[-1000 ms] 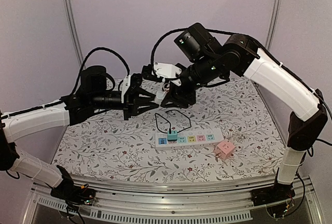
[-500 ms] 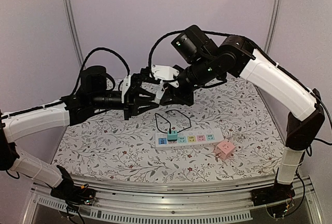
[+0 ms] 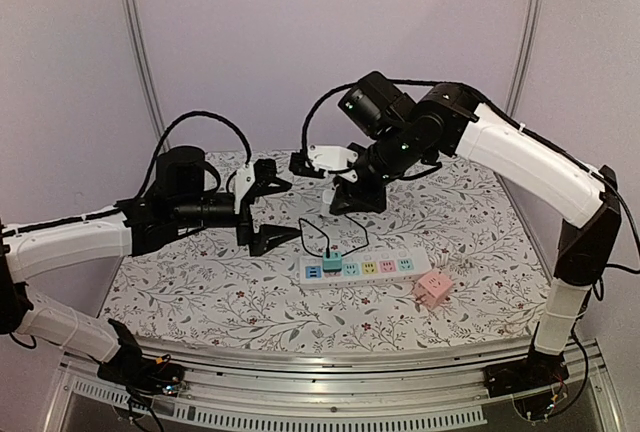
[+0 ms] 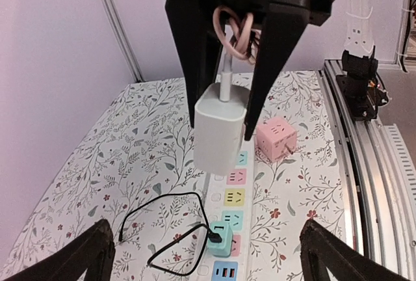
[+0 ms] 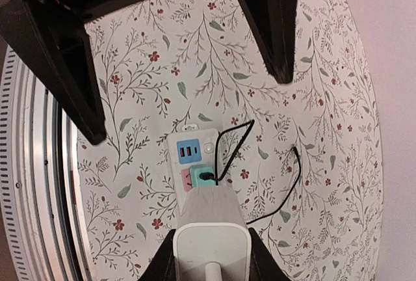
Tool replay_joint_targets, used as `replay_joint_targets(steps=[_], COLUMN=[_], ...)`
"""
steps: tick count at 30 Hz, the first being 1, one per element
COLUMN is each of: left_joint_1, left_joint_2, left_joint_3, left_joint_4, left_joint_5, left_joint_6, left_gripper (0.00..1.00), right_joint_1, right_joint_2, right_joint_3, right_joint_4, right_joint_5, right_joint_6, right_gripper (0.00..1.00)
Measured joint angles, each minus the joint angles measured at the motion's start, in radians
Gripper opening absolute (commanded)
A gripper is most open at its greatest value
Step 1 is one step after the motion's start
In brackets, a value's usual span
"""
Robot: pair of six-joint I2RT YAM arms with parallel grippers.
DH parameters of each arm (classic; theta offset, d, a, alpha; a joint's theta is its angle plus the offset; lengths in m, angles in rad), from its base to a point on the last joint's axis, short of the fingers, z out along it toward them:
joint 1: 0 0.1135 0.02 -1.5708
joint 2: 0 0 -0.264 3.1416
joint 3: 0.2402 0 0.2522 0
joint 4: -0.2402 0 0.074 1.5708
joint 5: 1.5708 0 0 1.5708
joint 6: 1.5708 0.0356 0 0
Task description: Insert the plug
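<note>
My right gripper (image 3: pixel 338 174) is shut on the white plug (image 3: pixel 328 155) and holds it in the air above the back of the table. In the right wrist view the plug (image 5: pixel 213 229) sits between my fingers, over the white power strip (image 5: pixel 188 147). The left wrist view shows the plug (image 4: pixel 221 128) hanging from the right fingers, with a coiled pink cable (image 4: pixel 234 30) above it. My left gripper (image 3: pixel 290 212) is open, to the left of the plug and apart from it. The power strip (image 3: pixel 365 269) lies on the table with a teal adapter (image 3: pixel 332 260) plugged in.
A pink cube adapter (image 3: pixel 434 289) lies just right of the strip's front edge. A thin black cable (image 3: pixel 325 227) loops from the teal adapter over the floral tablecloth. Metal rails run along the table's near edge (image 3: pixel 330 367).
My left gripper has let go of the white plug, opened wide and drawn back to the left. The right gripper has closed on the plug and now carries it alone.
</note>
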Motion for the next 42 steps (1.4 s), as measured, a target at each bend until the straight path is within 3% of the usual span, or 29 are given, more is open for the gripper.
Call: replay_joint_targets(steps=[7, 17, 28, 42], left_joint_1=[0.01, 0.01, -0.001, -0.012], left_joint_2=[-0.065, -0.084, -0.058, -0.05], left_joint_3=[-0.115, -0.272, -0.36, -0.397], left_joint_4=[-0.012, 0.08, 0.219, 0.273], left_joint_5=[-0.129, -0.21, -0.256, -0.279], left_joint_6=[-0.037, -0.168, -0.268, -0.282], left_gripper=[1.0, 1.0, 0.99, 1.0], right_joint_1=[-0.169, -0.204, -0.214, -0.214], right_joint_2=[-0.018, -0.015, 0.067, 0.125], right_joint_3=[-0.242, -0.512, -0.518, -0.499], right_joint_4=[0.006, 0.149, 0.297, 0.317], right_joint_5=[-0.049, -0.198, -0.246, -0.233], right_joint_6=[-0.069, -0.173, -0.198, -0.213], right_gripper=[0.0, 0.0, 0.0, 0.0])
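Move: The right hand holds the white plug; the free teal socket it is heading for lies about 4 cm ahead, 4 cm to its right and some 24 cm below. The teal plug already in the power strip stands roughly 4 cm to the left of that socket, level with it, and the pink cube about 18 cm to the right of it and 5 cm nearer the base. From the left hand the socket is about 4 cm ahead, 12 cm right and 22 cm below. Keeping its pinch on the white plug, the right hand drops about 19 cm towards the strip beside the teal plug, first sweeping forward and right, then drawing back a little before easing forward and slightly left, still sinking slowly. Its fingers tilt some 15 degrees nearer to straight down. The left hand, already open, clears away downward and left. ##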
